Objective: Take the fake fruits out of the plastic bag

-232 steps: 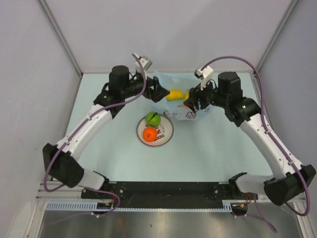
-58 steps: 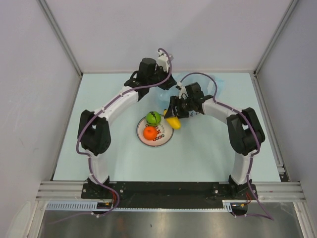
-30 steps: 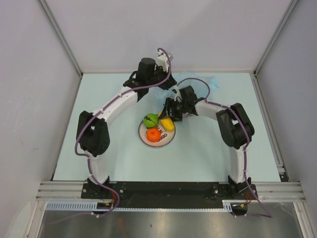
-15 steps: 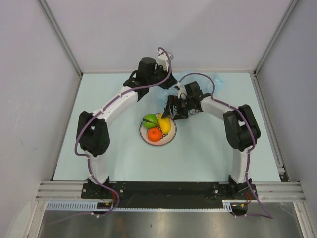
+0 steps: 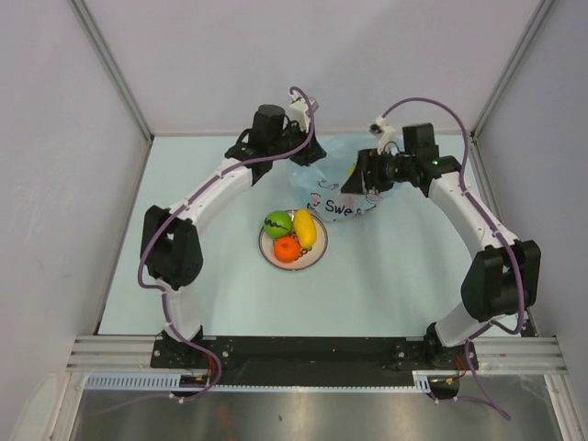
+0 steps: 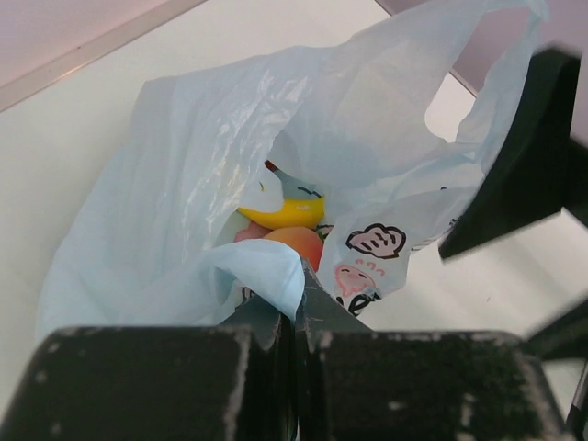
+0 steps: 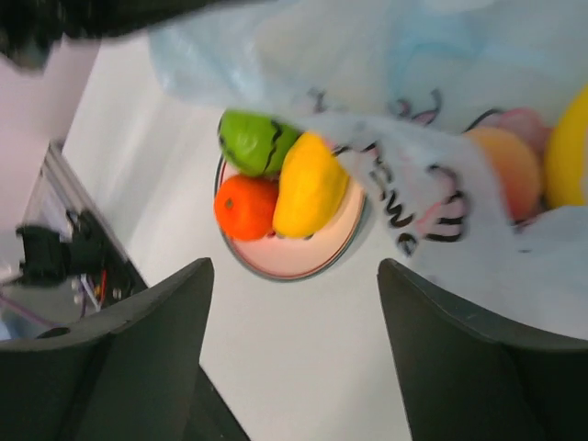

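Note:
The light-blue plastic bag [image 5: 338, 188] lies at the back of the table, its mouth held up. My left gripper [image 6: 299, 292] is shut on the bag's rim [image 6: 266, 271]; from above it [image 5: 303, 156] sits at the bag's left corner. Inside the bag [image 6: 184, 184] I see a yellow banana [image 6: 287, 211], a peach-coloured fruit [image 6: 299, 243] and a pinkish one [image 6: 246, 231]. My right gripper [image 7: 294, 266] is open and empty, hovering over the bag's right side [image 5: 360, 176]. A green fruit [image 5: 277, 221], an orange [image 5: 288, 249] and a yellow fruit [image 5: 306, 230] lie on the plate [image 5: 312, 259].
The white plate [image 7: 331, 248] stands just in front of the bag, near the table's middle. Grey walls close in the table at the back and both sides. Both arm bases are bolted to the near rail [image 5: 312, 349].
My right gripper opened and left the yellow fruit on the plate, then swung back and to the right over the bag. The left gripper shut on the bag's rim.

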You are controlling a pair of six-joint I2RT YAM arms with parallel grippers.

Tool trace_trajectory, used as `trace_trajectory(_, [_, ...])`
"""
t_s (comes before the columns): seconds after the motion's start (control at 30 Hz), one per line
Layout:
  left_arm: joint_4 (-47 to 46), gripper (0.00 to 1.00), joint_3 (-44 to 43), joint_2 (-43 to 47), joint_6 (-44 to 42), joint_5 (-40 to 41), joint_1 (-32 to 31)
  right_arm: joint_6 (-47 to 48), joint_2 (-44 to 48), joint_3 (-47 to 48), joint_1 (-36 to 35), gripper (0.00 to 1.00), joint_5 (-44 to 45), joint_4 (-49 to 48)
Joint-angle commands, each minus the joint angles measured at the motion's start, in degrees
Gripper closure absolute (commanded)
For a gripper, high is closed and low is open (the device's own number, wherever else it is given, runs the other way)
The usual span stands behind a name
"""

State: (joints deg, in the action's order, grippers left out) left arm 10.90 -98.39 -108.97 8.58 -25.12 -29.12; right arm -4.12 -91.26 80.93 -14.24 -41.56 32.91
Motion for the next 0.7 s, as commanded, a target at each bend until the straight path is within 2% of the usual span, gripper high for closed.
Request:
trace_trajectory(0.0, [2.2, 1.00, -2.9, 2.8, -0.3, -2.8, 0.2, -5.3, -0.5, 1.1, 2.1, 0.30, 4.6, -13.4])
trace_trajectory(0.1, [3.7, 1.00, -3.3, 2.6, -0.3, -3.5, 0.1, -6.2, -3.8, 1.1, 2.1, 0.59, 7.1, -19.9])
trace_trajectory(0.13, [4.0, 1.00, -3.3, 2.6, -0.4, -4.1, 0.0, -5.5, -4.6, 1.1, 1.3, 0.80, 8.8, -20.2])
trace_trajectory(0.2, [4.3, 1.00, -3.0, 2.6, -0.2, -4.7, 0.0, -1.4, -5.8, -0.6, 0.2, 0.97, 14.8, -18.0])
trace_trajectory(0.23, [4.3, 1.00, -2.9, 2.9, -0.1, -4.7, 0.0, -0.4, -5.5, -2.2, -0.8, 1.00, 16.2, -17.9])
trace_trajectory(0.33, [3.7, 1.00, -1.3, 3.7, 0.6, -4.5, -0.1, 3.7, -2.0, -10.8, -2.7, 1.00, 21.8, -14.7])
trace_trajectory(0.47, [3.3, 1.00, 3.1, 6.0, 0.0, -5.0, -0.1, 6.0, 7.5, -21.3, -2.8, 1.00, 23.2, -11.1])
trace_trajectory(0.6, [4.2, 1.00, 5.7, 8.1, -3.3, -5.4, -0.4, 9.1, 12.9, -26.4, -2.5, 0.99, 22.5, -9.3])
trace_trajectory(0.67, [5.4, 1.00, 6.5, 8.7, -5.1, -5.6, -1.1, 8.2, 14.8, -25.2, -0.3, 0.98, 17.0, -9.5])
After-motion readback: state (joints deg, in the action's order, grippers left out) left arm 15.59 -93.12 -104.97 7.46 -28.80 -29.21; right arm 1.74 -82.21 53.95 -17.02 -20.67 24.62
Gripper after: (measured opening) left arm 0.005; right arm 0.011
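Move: The open right gripper has the bag's near right rim roughly 6 cm ahead of it, 1 cm to its right and about level. Inside the bag the peach lies some 10 cm ahead, 3 cm left and 17 cm below; outside, the filled plate's middle is about 3 cm back, 17 cm left and 20 cm below. From the left gripper, which already holds another part of the rim, that near right rim is some 12 cm right, 2 cm back and 3 cm lower. Reach the right gripper forward about 7 cm to the bag's near right rim while shutting the fingers on the film, then pull that rim down and back, slightly right, some 12 cm each way down and back, tilting the wrist about 20 degrees. Keep the left gripper shut on its part of the rim and ease it back a few centimetres, sinking slightly. ##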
